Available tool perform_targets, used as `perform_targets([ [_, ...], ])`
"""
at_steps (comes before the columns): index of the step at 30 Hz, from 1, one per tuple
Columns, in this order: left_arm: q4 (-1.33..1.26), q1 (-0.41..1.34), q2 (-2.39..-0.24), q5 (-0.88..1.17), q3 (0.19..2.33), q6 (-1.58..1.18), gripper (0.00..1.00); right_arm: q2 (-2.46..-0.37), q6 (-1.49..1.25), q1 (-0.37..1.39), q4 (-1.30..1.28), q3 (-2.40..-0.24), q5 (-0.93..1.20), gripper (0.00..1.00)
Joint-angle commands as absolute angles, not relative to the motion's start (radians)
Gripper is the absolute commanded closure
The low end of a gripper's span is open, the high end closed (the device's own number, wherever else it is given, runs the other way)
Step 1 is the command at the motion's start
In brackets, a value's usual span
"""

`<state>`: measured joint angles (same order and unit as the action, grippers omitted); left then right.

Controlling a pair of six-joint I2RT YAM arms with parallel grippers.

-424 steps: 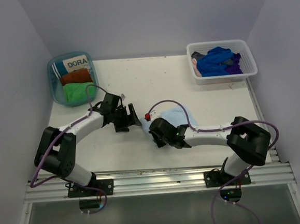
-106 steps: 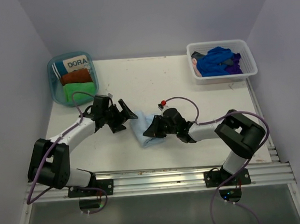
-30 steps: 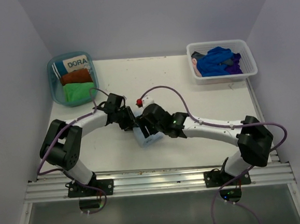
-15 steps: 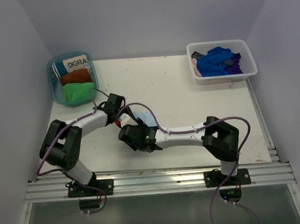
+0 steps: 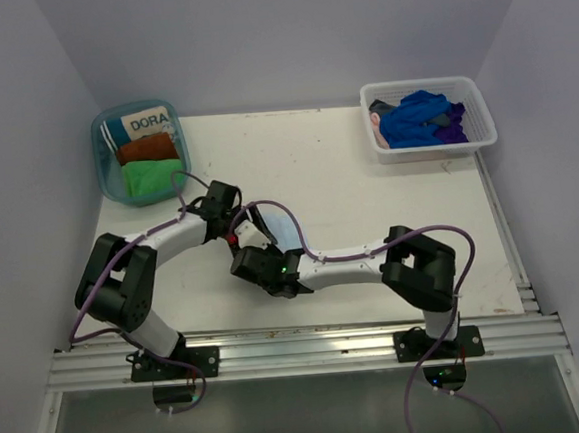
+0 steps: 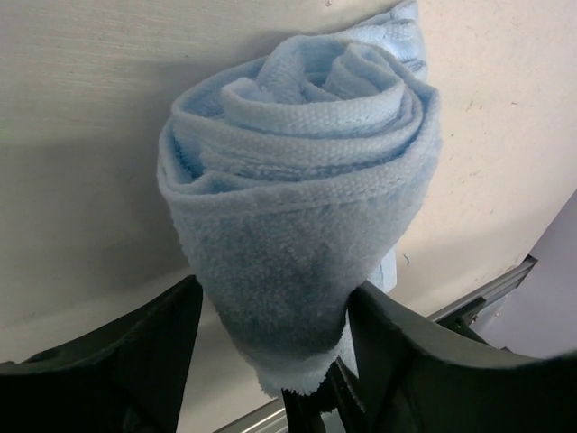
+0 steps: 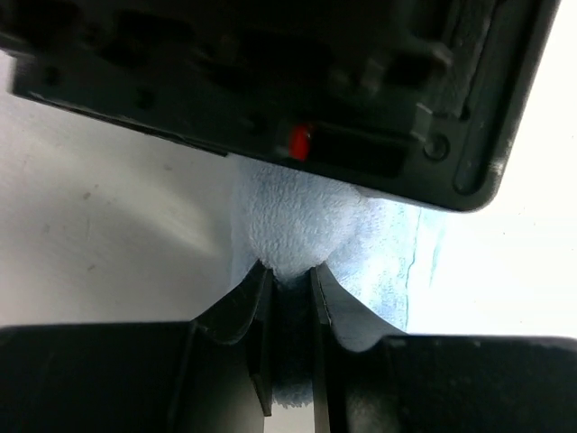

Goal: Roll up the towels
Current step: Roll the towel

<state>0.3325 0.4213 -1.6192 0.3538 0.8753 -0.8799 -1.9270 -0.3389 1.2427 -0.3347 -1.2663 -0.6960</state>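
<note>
A light blue towel (image 6: 297, 180), loosely folded and bunched up, lies on the white table (image 5: 368, 190). From above only a strip of the light blue towel (image 5: 283, 231) shows between the two arms. My left gripper (image 6: 275, 298) straddles the towel's near end with its jaws spread; the right finger (image 6: 424, 352) touches the cloth and the left finger (image 6: 117, 361) stands slightly off it. My right gripper (image 7: 288, 271) is shut on a fold of the light blue towel (image 7: 297, 225). In the top view my left gripper (image 5: 234, 211) and right gripper (image 5: 249, 242) meet at the towel.
A teal tub (image 5: 106, 181) at the back left holds a green towel (image 5: 146, 178), a rust-brown towel (image 5: 147, 147) and the DORA item (image 5: 147, 120). A white basket (image 5: 420, 86) at the back right holds blue towels (image 5: 417, 116) and a purple towel (image 5: 454, 133).
My right arm swung left, and its jaws closed on the towel's edge. My left gripper stayed at the towel and its jaws narrowed.
</note>
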Motion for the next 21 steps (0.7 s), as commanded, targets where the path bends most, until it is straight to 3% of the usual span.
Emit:
perform_targets([
  [1, 0.341, 0.425, -1.574, 0.376, 0.885, -0.888, 0.29, -1.816, -0.357, 1.19, -0.204, -1.16, -0.587, 0.9],
  [8, 0.344, 0.416, -1.525, 0.382, 0.911, -0.888, 0.15, -1.68, -0.434, 1.051, -0.006, -0.965, -0.284, 0.94],
  [21, 0.207, 0.416, -1.557, 0.454, 0.864, -0.917, 0.12, -1.615, -0.653, 0.867, 0.296, -0.759, 0.147, 0.95],
])
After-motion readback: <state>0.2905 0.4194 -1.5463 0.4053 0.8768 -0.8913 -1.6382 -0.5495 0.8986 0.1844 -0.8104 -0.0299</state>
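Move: The half-rolled light-blue towel stands between the left fingers, its middle about 2 cm to that hand's right, roughly level ahead and 1 cm below; the green towel in the teal bin is some 17 cm ahead and 24 cm left. The right fingers already pinch the roll's near end, the roll's middle lying about 3 cm ahead and 1 cm right of them, 1 cm down. The flat tail is about 5 cm ahead and 5 cm right of the right hand, 3 cm lower. Rightward and somewhat forward, roughly 4 cm in all and then barely easing back, the right hand goes towards the towel's flat tail with the roll's near end still pinched, rolling some 40 degrees so its left side rises, and tipping farther down. The left hand, already opening, spreads its fingers wide and lifts about 3 cm off the roll. ##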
